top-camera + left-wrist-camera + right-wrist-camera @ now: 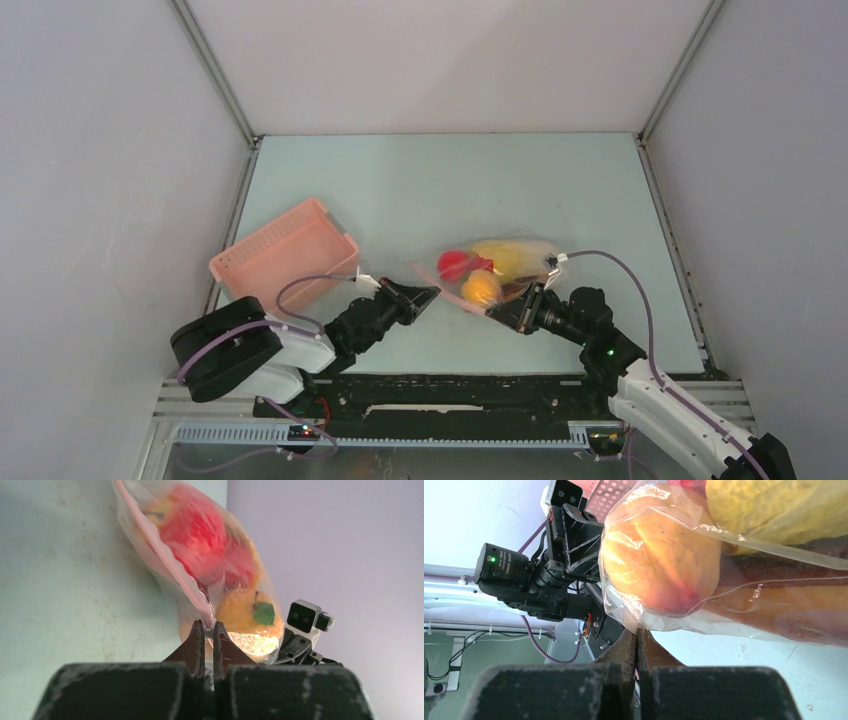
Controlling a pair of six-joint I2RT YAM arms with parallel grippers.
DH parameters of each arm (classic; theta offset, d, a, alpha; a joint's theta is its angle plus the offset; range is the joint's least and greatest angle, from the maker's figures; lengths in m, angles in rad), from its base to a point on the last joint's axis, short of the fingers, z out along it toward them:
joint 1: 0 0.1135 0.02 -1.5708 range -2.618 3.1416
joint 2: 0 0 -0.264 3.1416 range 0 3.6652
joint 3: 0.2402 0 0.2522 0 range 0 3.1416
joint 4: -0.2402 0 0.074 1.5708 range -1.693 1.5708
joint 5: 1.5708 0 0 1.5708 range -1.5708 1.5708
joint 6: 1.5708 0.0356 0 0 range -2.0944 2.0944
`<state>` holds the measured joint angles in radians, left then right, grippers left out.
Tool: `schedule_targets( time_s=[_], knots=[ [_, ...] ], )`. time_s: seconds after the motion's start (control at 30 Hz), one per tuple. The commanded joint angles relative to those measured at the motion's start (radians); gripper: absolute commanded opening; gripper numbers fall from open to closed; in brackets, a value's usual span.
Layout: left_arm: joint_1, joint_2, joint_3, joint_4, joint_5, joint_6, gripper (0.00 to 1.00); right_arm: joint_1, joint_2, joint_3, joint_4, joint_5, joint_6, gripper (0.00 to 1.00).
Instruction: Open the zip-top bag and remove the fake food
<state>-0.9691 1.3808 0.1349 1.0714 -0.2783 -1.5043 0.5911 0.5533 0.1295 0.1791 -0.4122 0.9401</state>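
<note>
The clear zip-top bag [497,270] lies mid-table, stretched between my two grippers. Inside it show a red round fruit [455,265], an orange-yellow round fruit [482,289] and a larger yellow piece [511,257]. My left gripper [433,293] is shut on the end of the bag's pink zip strip [167,560], pinching a small white tab between its tips [210,628]. My right gripper [503,311] is shut on the bag's plastic edge [638,631], just under the orange-yellow fruit [659,555]. The orange stick is not clearly visible.
A pink slatted basket [285,253] stands at the left, behind my left arm. Grey walls close in the table on the left, right and back. The right wrist's camera [304,617] sits close behind the bag in the left wrist view.
</note>
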Motion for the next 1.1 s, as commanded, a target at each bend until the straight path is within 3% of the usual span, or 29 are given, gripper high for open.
schedule_targets(
  time_s=[0.0, 0.57, 0.8, 0.9, 1.07],
  knots=[
    [0.097, -0.040, -0.048, -0.091, -0.131, 0.088, 0.00, -0.058, -0.050, 0.004, -0.072, -0.041, -0.030, 0.00],
    [0.319, -0.219, -0.016, -0.424, -0.146, 0.318, 0.02, -0.152, -0.089, 0.034, -0.163, -0.121, -0.076, 0.00],
    [0.382, -0.236, -0.018, -0.433, -0.089, 0.358, 0.06, -0.150, -0.077, 0.039, -0.164, -0.129, -0.082, 0.00],
    [0.383, -0.253, -0.015, -0.440, -0.065, 0.377, 0.15, -0.147, -0.065, 0.050, -0.169, -0.132, -0.095, 0.00],
    [0.384, -0.360, -0.022, -0.517, -0.026, 0.407, 0.47, -0.129, -0.038, 0.093, -0.229, -0.110, -0.136, 0.02]
  ],
)
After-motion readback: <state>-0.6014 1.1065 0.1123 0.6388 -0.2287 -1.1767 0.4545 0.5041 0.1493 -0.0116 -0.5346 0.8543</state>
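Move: The left fingers already pinch the slider on the bag's pink zip. The zip's free left end lies about 6 cm ahead, 5 cm left and 4 cm below. From the left hand, the red food is roughly 7 cm ahead and 4 cm right, the orange peach 1 cm ahead and 10 cm right, both a few centimetres lower. From the right hand, which holds the zip's near right corner, that free end is about 12 cm ahead, 16 cm left and 6 cm below. Keep the slider pinched and draw the left gripper left and forward along the pink zip, sinking a little, about 9 cm in all, rolling its left side up some 15 degrees. Pause at the zip's free end, then open the fingers, let go and carry on left and forward about 3 cm. Keep the right fingers shut on their corner, easing 2 cm right and slightly down. ##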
